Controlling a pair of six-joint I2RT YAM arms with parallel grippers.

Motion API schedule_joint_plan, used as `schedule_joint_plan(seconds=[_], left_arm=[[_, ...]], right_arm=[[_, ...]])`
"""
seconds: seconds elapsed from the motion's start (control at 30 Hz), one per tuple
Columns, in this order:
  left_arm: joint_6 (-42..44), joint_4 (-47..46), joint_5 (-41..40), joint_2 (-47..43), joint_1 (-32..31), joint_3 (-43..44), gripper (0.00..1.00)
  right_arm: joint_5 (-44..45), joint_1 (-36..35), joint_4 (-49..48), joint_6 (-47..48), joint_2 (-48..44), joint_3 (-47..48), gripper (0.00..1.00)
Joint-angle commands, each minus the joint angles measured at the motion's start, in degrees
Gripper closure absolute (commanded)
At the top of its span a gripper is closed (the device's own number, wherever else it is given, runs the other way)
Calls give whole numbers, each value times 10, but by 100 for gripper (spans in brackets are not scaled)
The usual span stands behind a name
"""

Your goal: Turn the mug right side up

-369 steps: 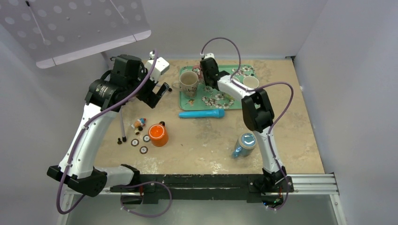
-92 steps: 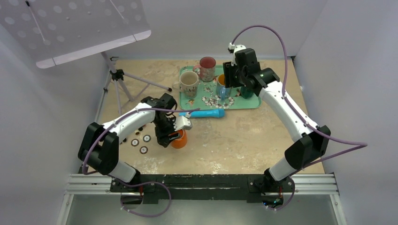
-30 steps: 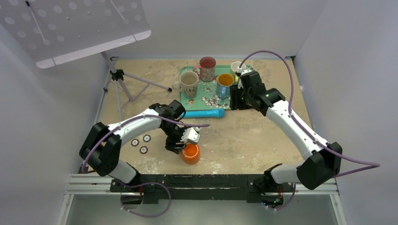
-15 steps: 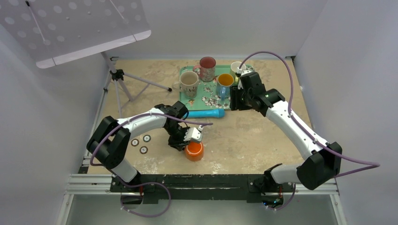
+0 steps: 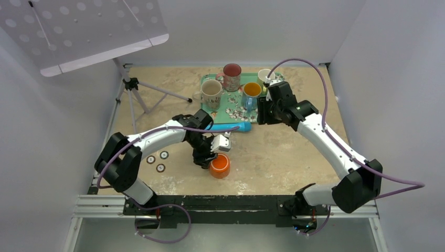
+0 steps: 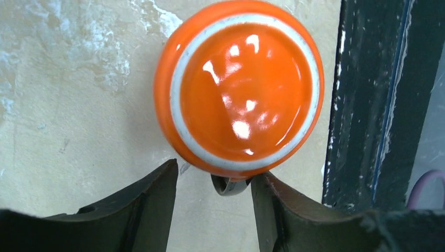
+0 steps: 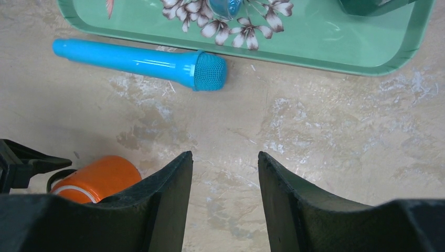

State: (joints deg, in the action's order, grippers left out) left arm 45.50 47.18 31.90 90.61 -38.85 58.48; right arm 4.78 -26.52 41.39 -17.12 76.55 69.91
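The orange mug [image 5: 220, 165] stands upside down on the table close to the front rail, its glossy base with a white ring [image 6: 239, 86] facing up. My left gripper [image 5: 205, 156] hangs just to the left of it, open [image 6: 214, 170]. The mug's grey handle [image 6: 231, 186] lies between the fingers, close to the right one, with a gap to the left one. My right gripper [image 5: 261, 112] hovers open over bare table [image 7: 224, 157] in front of the tray, holding nothing. The mug's side [image 7: 97, 178] shows low on the left in the right wrist view.
A green floral tray [image 7: 315, 47] at the back holds a cream mug [image 5: 211, 90], a red mug [image 5: 231, 73] and a blue mug [image 5: 251, 92]. A blue microphone [image 5: 228, 127] lies before it. A tripod [image 5: 141, 92], small discs [image 5: 157, 160] and the black rail [image 5: 220, 202] are nearby.
The mug has slid a little to the right and away from the rail, and my left gripper has moved along with it. The right arm has moved clear of the tray, towards the front, and then stayed still.
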Motion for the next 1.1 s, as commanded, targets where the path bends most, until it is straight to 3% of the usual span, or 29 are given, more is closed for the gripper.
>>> schedule_joint_plan(seconds=[0.0,0.17,0.37,0.53,0.87,1.0,1.07], left_arm=[[-151,-74,-7,-41,-24,-19,43],[-230,-96,-49,-30,-41,-31,46],[-268,-102,-82,11,-70,13,49],[-322,-225,-81,-9,-100,-25,50],[-292,-343,-77,37,-103,-58,60],[-315,-374,-48,43,-103,-56,66],[-323,-383,-33,44,-103,-59,74]], right_arm=[[7,0,-10,-8,-35,-14,48],[12,1,-22,-12,-62,-48,47],[3,0,-29,-17,-76,-68,48],[12,0,-22,-19,-93,-77,47],[21,1,-1,-33,-129,-102,47],[19,1,10,-34,-129,-95,47],[24,1,14,-35,-128,-90,47]])
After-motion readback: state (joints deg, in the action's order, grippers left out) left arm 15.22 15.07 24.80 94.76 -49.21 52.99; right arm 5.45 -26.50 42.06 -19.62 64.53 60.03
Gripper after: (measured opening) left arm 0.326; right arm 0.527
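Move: The upturned orange mug's middle is about 5 cm to the left hand's right and 2 cm back, barely below it, its handle already between the open fingers. From the left hand, the blue microphone is roughly 13 cm ahead and 6 cm right; the blue mug stands some 25 cm ahead and 16 cm right. From the right hand, the orange mug is about 19 cm back, 14 cm left and 14 cm below. Left hand pushes the orange mug about 9 cm rightward, fingers narrowing around its handle; right hand draws back. ##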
